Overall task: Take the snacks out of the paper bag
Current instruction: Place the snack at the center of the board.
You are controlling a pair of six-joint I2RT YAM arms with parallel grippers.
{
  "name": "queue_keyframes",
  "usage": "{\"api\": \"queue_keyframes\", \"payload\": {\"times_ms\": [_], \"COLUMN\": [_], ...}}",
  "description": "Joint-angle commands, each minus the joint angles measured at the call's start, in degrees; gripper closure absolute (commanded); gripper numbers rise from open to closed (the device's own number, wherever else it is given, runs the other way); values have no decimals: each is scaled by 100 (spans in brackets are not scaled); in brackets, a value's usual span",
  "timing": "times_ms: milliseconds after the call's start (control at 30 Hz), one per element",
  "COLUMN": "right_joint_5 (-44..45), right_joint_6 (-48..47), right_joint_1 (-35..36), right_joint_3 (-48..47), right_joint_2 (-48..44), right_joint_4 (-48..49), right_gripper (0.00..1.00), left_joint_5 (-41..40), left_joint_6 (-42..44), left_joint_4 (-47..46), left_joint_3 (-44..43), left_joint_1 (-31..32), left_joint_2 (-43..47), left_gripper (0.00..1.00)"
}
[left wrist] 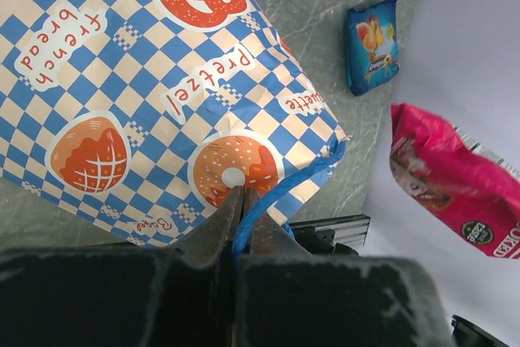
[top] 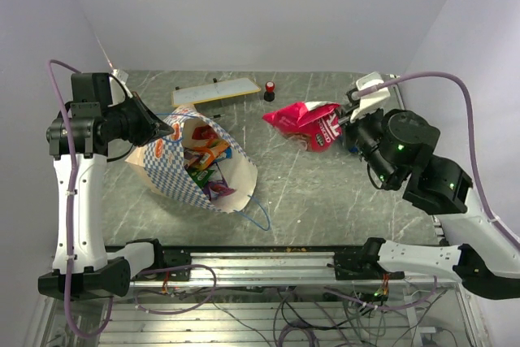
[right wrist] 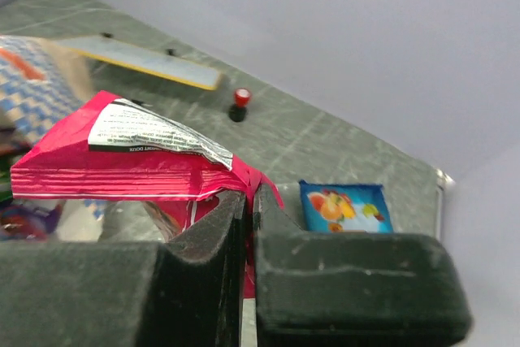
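Note:
The blue-and-white checkered paper bag [top: 175, 170] [left wrist: 146, 79] lies tilted with its mouth open upward. Several bright snacks [top: 205, 156] show inside it. My left gripper [top: 165, 130] [left wrist: 238, 194] is shut on the bag's blue cord handle [left wrist: 280, 188] at the bag's left rim. To the right of the bag, my right gripper [top: 344, 118] [right wrist: 249, 194] is shut on an edge of a magenta-red snack packet [top: 307, 123] [right wrist: 122, 170] [left wrist: 455, 180], held high above the table. A small blue snack packet [right wrist: 344, 207] [left wrist: 373, 45] lies flat on the table beyond it.
A flat white board with a yellow edge [top: 216, 90] [right wrist: 138, 59] lies at the back, with a small red-and-black knob [top: 269, 91] [right wrist: 240, 103] beside it. The bag's other blue handle [top: 258, 214] trails toward the front rail. Walls close in the back and sides.

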State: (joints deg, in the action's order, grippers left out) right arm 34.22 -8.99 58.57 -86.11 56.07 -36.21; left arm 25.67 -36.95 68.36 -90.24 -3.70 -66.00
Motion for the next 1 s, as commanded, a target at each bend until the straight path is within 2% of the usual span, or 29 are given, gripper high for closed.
{"api": "queue_keyframes", "payload": {"times_ms": [0,67,133,267,400,500,633,767,967], "right_joint_5": [1546,1680,1301,-453,-1676,-2206,-2674,-2606,-2287], "right_joint_6": [204,41,210,1132,1999,2808,3976,5132,6281], "right_joint_1": [-9,-144,-600,-2580,-3595,-4017,-4463,-4689,-4963], "right_joint_3": [350,692,712,429,20,-286,-422,-530,-373], "right_joint_2": [131,225,432,989,1851,2372,2838,3312,3756], "right_joint_4": [701,1244,1314,918,519,390,1022,1582,2862], "right_gripper": [100,100,100,100,100,100,100,100,100], "left_joint_5": [-74,-30,-20,54,96,147,307,468,575], "left_joint_6": [-3,-30,-90,-118,-52,-32,-30,99,310], "left_joint_4": [-249,-333,-457,-618,-616,-647,-776,-712,-573], "left_joint_3": [85,101,121,128,130,226,401,426,230], "left_joint_1": [-34,-26,-29,-32,-28,-31,-32,-28,-24], "left_joint_2": [36,26,25,-43,-21,35,94,69,-27], "left_gripper": [93,93,93,93,93,93,93,93,93]}}
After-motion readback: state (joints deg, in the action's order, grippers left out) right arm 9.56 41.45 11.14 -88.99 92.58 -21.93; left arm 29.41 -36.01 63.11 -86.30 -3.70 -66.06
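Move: I hold the red snack high in my right hand, swung out to its left. The clear patch of table I carry it towards lies some 28 cm ahead of that hand, 7 cm to its right and 47 cm down; the blue snack lies about 16 cm to the right of that patch, level with it. The red-topped item stands about 38 cm ahead of my right hand and 11 cm left. From my left hand the patch is roughly 25 cm ahead, 46 cm right. With the red snack still pinched by its end, I sweep my right hand forward about 26 cm while sinking some 16 cm and easing about 8 cm right, towards the clear table just left of the blue snack. On the way the wrist swings clockwise some 35 degrees, tips the fingers down, and rolls its left side up; the fingers stay shut. ##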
